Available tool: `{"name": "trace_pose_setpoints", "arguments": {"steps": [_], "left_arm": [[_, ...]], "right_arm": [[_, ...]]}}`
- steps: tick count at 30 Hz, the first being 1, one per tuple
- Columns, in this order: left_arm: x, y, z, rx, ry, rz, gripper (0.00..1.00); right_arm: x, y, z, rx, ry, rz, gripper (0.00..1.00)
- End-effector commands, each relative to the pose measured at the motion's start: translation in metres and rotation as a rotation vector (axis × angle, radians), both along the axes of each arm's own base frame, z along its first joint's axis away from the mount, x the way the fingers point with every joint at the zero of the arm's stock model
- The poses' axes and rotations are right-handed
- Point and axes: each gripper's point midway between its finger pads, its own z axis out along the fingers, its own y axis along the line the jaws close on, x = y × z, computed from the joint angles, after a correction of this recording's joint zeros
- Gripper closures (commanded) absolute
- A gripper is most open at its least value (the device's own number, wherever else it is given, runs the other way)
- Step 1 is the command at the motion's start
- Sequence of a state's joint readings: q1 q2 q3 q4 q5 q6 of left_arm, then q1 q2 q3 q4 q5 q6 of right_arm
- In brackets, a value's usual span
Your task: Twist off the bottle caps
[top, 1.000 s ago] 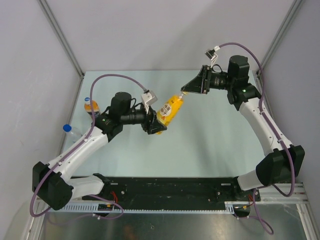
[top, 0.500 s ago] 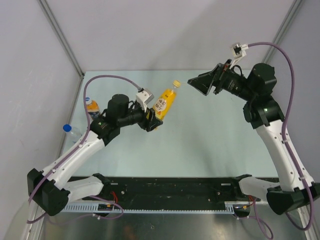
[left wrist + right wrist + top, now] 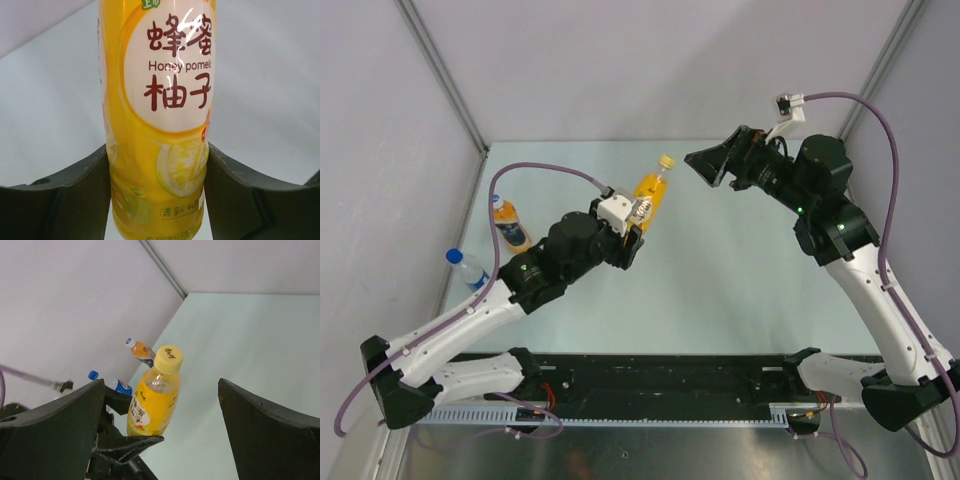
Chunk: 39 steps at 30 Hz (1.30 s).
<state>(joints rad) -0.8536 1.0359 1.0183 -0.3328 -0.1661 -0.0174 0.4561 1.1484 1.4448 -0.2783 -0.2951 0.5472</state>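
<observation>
My left gripper point(image 3: 632, 222) is shut on the lower body of the tall yellow-orange bottle point(image 3: 646, 200), held off the table and tilted. In the left wrist view both fingers point(image 3: 75, 195) press the sides of that bottle point(image 3: 160, 125). Its yellow cap point(image 3: 666, 161) sits on the neck. My right gripper point(image 3: 705, 166) stands wide open a little to the right of the cap, apart from it. The right wrist view shows the cap point(image 3: 168, 359) and bottle point(image 3: 152, 402) between the open gripper point(image 3: 161, 385), farther off.
A short orange bottle point(image 3: 510, 225) with a white cap point(image 3: 497, 200) stands by the left wall. A clear water bottle point(image 3: 472, 270) with a blue cap point(image 3: 453, 256) is just in front of it. Walls close the left, back and right sides.
My right gripper has opened and drawn back to the right, off the yellow cap. The left arm has carried the bottle back and turned it more upright.
</observation>
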Motion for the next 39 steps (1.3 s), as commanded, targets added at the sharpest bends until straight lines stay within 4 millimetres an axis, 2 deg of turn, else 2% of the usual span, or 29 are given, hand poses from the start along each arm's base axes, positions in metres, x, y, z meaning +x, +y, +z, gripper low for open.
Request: {"name": "trace_pose_setpoints", "arguments": {"steps": [1,5,12,17,20,22,39], "left_arm": [[0.013,0.022,0.039,0.047,-0.151,0.215,0.80],[0.012,0.022,0.041,0.097,-0.188,0.288,0.84],[0.010,0.011,0.040,0.151,-0.214,0.336,0.86],[0.010,0.007,0.038,0.188,-0.229,0.351,0.87],[0.010,0.006,0.039,0.192,-0.234,0.353,0.87],[0.009,0.005,0.039,0.191,-0.232,0.350,0.87],[0.008,0.000,0.035,0.196,-0.227,0.331,0.87]], "right_arm": [[0.007,0.011,0.008,0.058,0.027,-0.016,0.01],[0.010,0.025,0.004,0.053,0.066,0.004,0.02],[0.023,0.044,0.006,0.018,0.083,0.004,0.06],[0.032,0.049,0.003,0.013,0.093,-0.010,0.10],[0.037,0.050,-0.002,0.008,0.101,-0.022,0.30],[0.039,0.051,-0.006,0.006,0.107,-0.025,0.36],[0.049,0.068,-0.024,0.039,0.154,0.017,0.38]]}}
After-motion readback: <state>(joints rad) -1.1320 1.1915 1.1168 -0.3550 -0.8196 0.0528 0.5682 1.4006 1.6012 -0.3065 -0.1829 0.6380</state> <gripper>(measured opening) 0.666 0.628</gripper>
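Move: The yellow cap on the honey pomelo bottle lies about 7 cm ahead of the right gripper, 8 cm to its left and some 4 cm below. The left gripper already holds that bottle low on its body; from there the cap is about 12 cm above, 6 cm ahead and 4 cm to the right. From the left gripper, the orange bottle stands some 12 cm ahead, 31 cm left and 18 cm below; the blue-capped bottle is about level, 42 cm left and 18 cm below. Bring the open right gripper left and forward, about 6 and 4 cm, sinking some 3 cm and tipping its fingers slightly down to bring them around the yellow cap; late on, part-close them without gripping. Meanwhile keep the left hold on the bottle and turn that wrist roughly 25 degrees, partly counter-clockwise, leaning the bottle's top right towards the coming fingers. ##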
